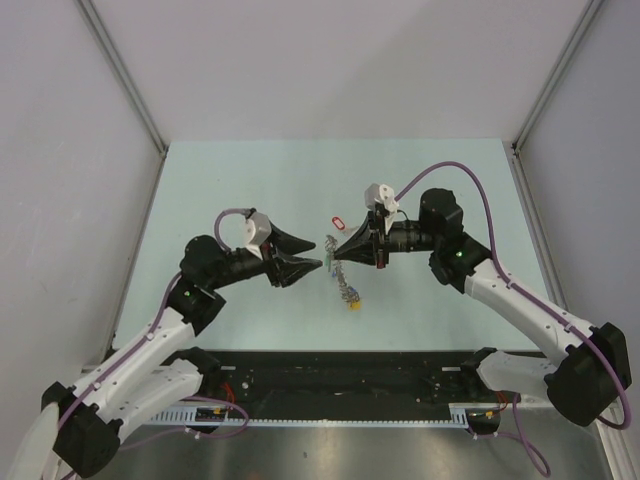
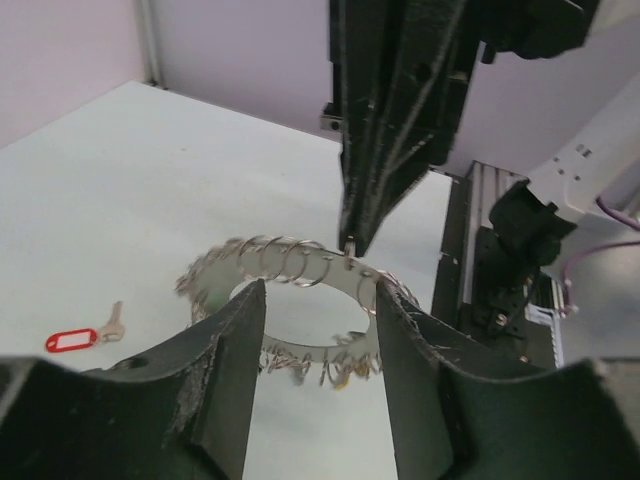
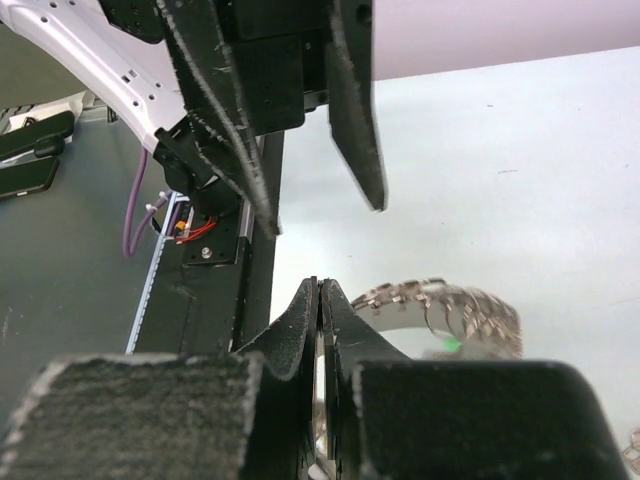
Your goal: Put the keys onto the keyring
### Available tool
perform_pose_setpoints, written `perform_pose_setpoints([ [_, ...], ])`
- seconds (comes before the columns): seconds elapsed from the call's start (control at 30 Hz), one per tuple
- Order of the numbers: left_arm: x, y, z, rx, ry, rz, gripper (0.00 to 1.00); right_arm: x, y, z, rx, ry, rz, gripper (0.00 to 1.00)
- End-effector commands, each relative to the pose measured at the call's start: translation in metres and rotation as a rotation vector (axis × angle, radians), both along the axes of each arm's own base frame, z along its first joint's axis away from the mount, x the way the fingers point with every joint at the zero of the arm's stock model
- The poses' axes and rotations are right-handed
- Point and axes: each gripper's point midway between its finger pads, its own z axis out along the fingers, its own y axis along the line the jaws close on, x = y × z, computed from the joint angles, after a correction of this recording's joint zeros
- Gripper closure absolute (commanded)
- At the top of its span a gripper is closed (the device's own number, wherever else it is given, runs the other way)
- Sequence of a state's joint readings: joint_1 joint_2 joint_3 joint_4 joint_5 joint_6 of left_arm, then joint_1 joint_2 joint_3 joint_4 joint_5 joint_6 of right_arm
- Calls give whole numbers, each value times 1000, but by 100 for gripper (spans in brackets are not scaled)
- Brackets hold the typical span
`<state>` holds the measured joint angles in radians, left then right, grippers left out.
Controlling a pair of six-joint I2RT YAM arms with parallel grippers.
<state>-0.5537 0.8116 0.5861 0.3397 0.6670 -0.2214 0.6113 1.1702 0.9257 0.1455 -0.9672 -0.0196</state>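
Observation:
My right gripper (image 1: 330,252) is shut on the edge of the keyring (image 1: 345,285), a large grey ring fringed with small keys and coloured tags. The ring hangs below its fingertips, tilted over the table (image 1: 250,190). In the left wrist view the keyring (image 2: 290,262) shows just beyond my left gripper (image 2: 318,290), whose jaws stand apart with nothing between them. In the top view my left gripper (image 1: 312,265) points at the ring from the left, very close to it. The red-tagged key (image 1: 337,220) lies flat on the table behind both grippers. It also lies at the far left (image 2: 75,340) of the left wrist view.
A black rail (image 1: 340,380) with cables runs along the table's near edge, between the arm bases. Aluminium frame posts (image 1: 125,75) and grey walls close in the table at the sides and back.

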Motion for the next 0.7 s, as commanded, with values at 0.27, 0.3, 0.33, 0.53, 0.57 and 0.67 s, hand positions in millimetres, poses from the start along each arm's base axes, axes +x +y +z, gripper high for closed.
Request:
perform_pose_setpoints([
  [0.27,-32,-19,4,10,-100,-216,65,-7,2,24,64,-83,33,100],
  [0.3,-31,-19,3,11,-97,-213,67,-8,3,24,63,-82,37,100],
  [0.33,-31,-19,3,10,-98,-211,69,-8,3,23,63,-80,37,100],
  [0.53,-30,-22,1,12,-84,-206,73,-11,8,24,67,-80,53,100],
  [0.57,-29,-22,-1,16,-77,-202,73,-12,8,25,71,-85,55,100],
  [0.67,-25,-23,-2,20,-62,-187,73,-13,9,26,77,-90,59,100],
])
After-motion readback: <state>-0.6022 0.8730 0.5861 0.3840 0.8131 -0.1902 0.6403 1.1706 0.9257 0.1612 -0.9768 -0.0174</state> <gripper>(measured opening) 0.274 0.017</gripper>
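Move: The keyring's small wire loop, pinched in the right fingertips and so right at that hand's point, is about 4 cm to the left hand's right, 2 cm back and 1 cm lower. The keyring's broad band hangs with its middle about 5 cm right, 4 cm back and 5 cm below the left hand. The red tag lies on the table roughly 17 cm ahead, 5 cm right and 20 cm below the left hand. The left hand slides some 3 cm back and 2 cm right towards the right-held loop, half closing its fingers. ##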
